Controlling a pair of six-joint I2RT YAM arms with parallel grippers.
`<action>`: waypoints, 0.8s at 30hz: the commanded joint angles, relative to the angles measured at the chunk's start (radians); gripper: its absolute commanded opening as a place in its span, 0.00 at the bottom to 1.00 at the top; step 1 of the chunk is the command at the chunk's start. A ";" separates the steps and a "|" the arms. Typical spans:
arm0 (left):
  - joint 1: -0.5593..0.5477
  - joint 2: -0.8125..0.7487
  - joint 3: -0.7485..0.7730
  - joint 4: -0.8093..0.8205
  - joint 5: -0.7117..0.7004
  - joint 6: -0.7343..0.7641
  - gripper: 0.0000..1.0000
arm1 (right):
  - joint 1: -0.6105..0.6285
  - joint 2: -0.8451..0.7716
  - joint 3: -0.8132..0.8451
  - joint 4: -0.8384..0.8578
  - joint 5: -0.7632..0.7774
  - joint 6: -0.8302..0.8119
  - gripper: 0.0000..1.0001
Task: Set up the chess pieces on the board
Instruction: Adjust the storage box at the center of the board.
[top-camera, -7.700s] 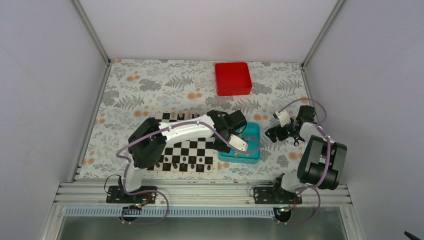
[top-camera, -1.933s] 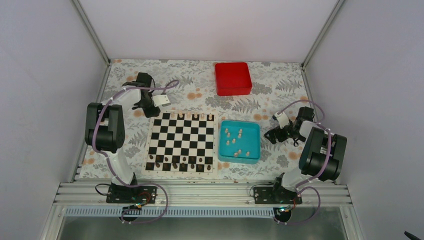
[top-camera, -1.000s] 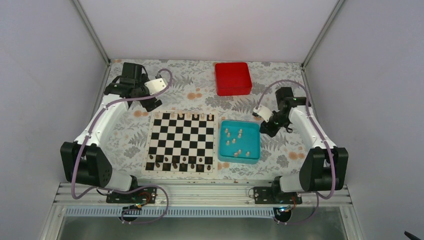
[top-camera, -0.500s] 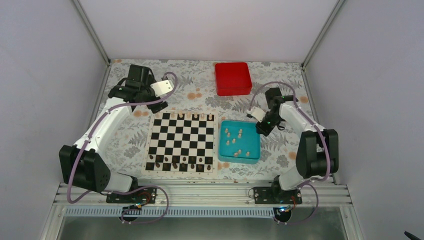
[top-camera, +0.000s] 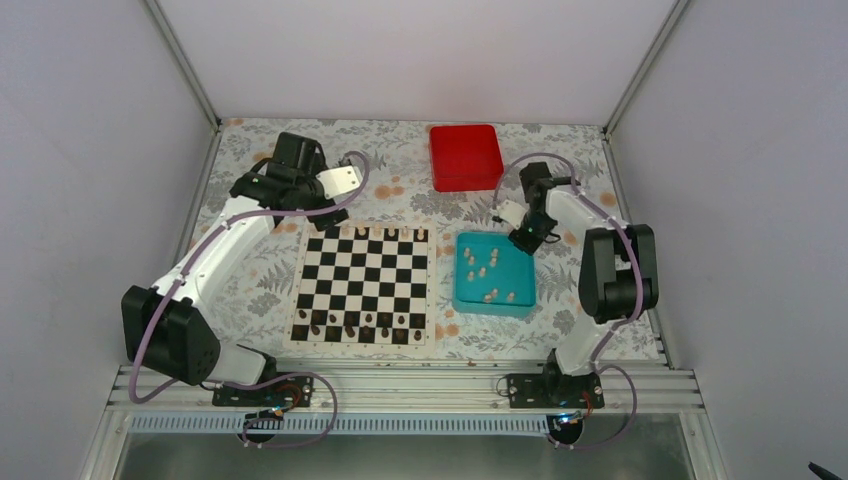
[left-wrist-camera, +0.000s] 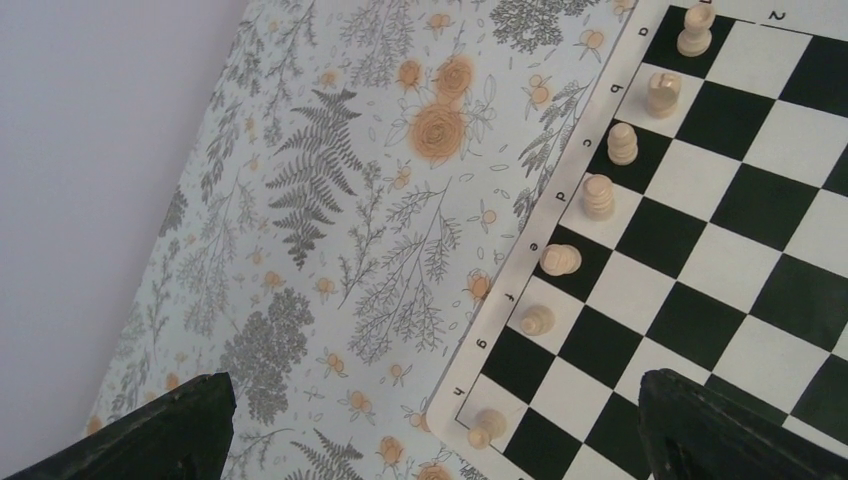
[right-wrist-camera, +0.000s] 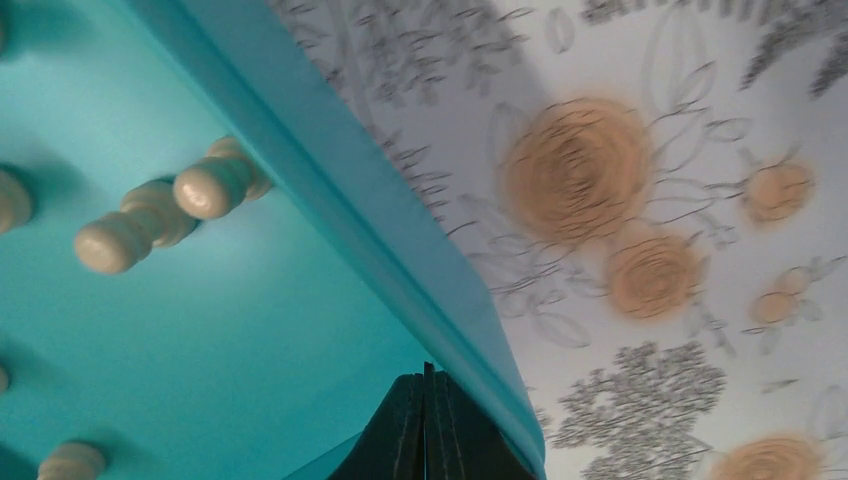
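Observation:
The board (top-camera: 365, 285) lies mid-table, with cream chess pieces (top-camera: 372, 233) along its far row and dark ones on its near rows. Several more cream chess pieces (top-camera: 483, 270) lie in the teal tray (top-camera: 493, 310) to its right. My left gripper (top-camera: 325, 215) hovers open over the board's far left corner. In the left wrist view its gripper (left-wrist-camera: 432, 385) frames that corner, with the cream row (left-wrist-camera: 598, 196) on the board (left-wrist-camera: 700, 260). My right gripper (top-camera: 524, 240) is shut. In the right wrist view its gripper (right-wrist-camera: 428, 375) sits inside the tray wall (right-wrist-camera: 400, 260) near loose pieces (right-wrist-camera: 150, 225), with nothing between the fingers.
A red box (top-camera: 465, 156) stands at the back, beyond the tray. A floral cloth (top-camera: 250, 260) covers the table. White walls close in the left, right and far sides. The arm bases stand on a metal rail (top-camera: 400, 385) at the near edge.
The right gripper swung to the tray's far right corner and the tray has slid to the right, away from the board. The left gripper drifted right toward the board's far left corner.

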 joint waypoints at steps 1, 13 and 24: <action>-0.021 0.012 0.019 0.014 -0.017 -0.017 1.00 | 0.013 0.058 0.091 0.041 0.102 -0.020 0.04; -0.049 0.015 0.009 0.021 -0.024 -0.022 1.00 | 0.074 0.252 0.338 0.043 0.136 -0.065 0.04; -0.078 0.027 0.022 0.023 -0.020 -0.026 1.00 | 0.172 0.274 0.399 0.046 0.139 -0.034 0.04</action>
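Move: The teal storage box is right at the right hand: its shut fingertips are down inside the far right corner, so the box's middle lies about 7 cm back and 7 cm left. A pair of pale pieces stands some 7 cm left and 3 cm back; the red box is about 20 cm ahead and 13 cm left, the chessboard's middle some 36 cm left and 9 cm back. From the left hand, the storage box is about 37 cm right, 10 cm back and 18 cm lower. The storage box's far wall goes on being pushed from inside, near its right corner, by the right hand's shut fingertips. They travel forward about 10 cm at nearly level height, then swing left some 6 cm, while the wrist tilts slightly and turns about 10 degrees counter-clockwise. The left hand, open above the board's far edge, drifts roughly 2 cm right. ##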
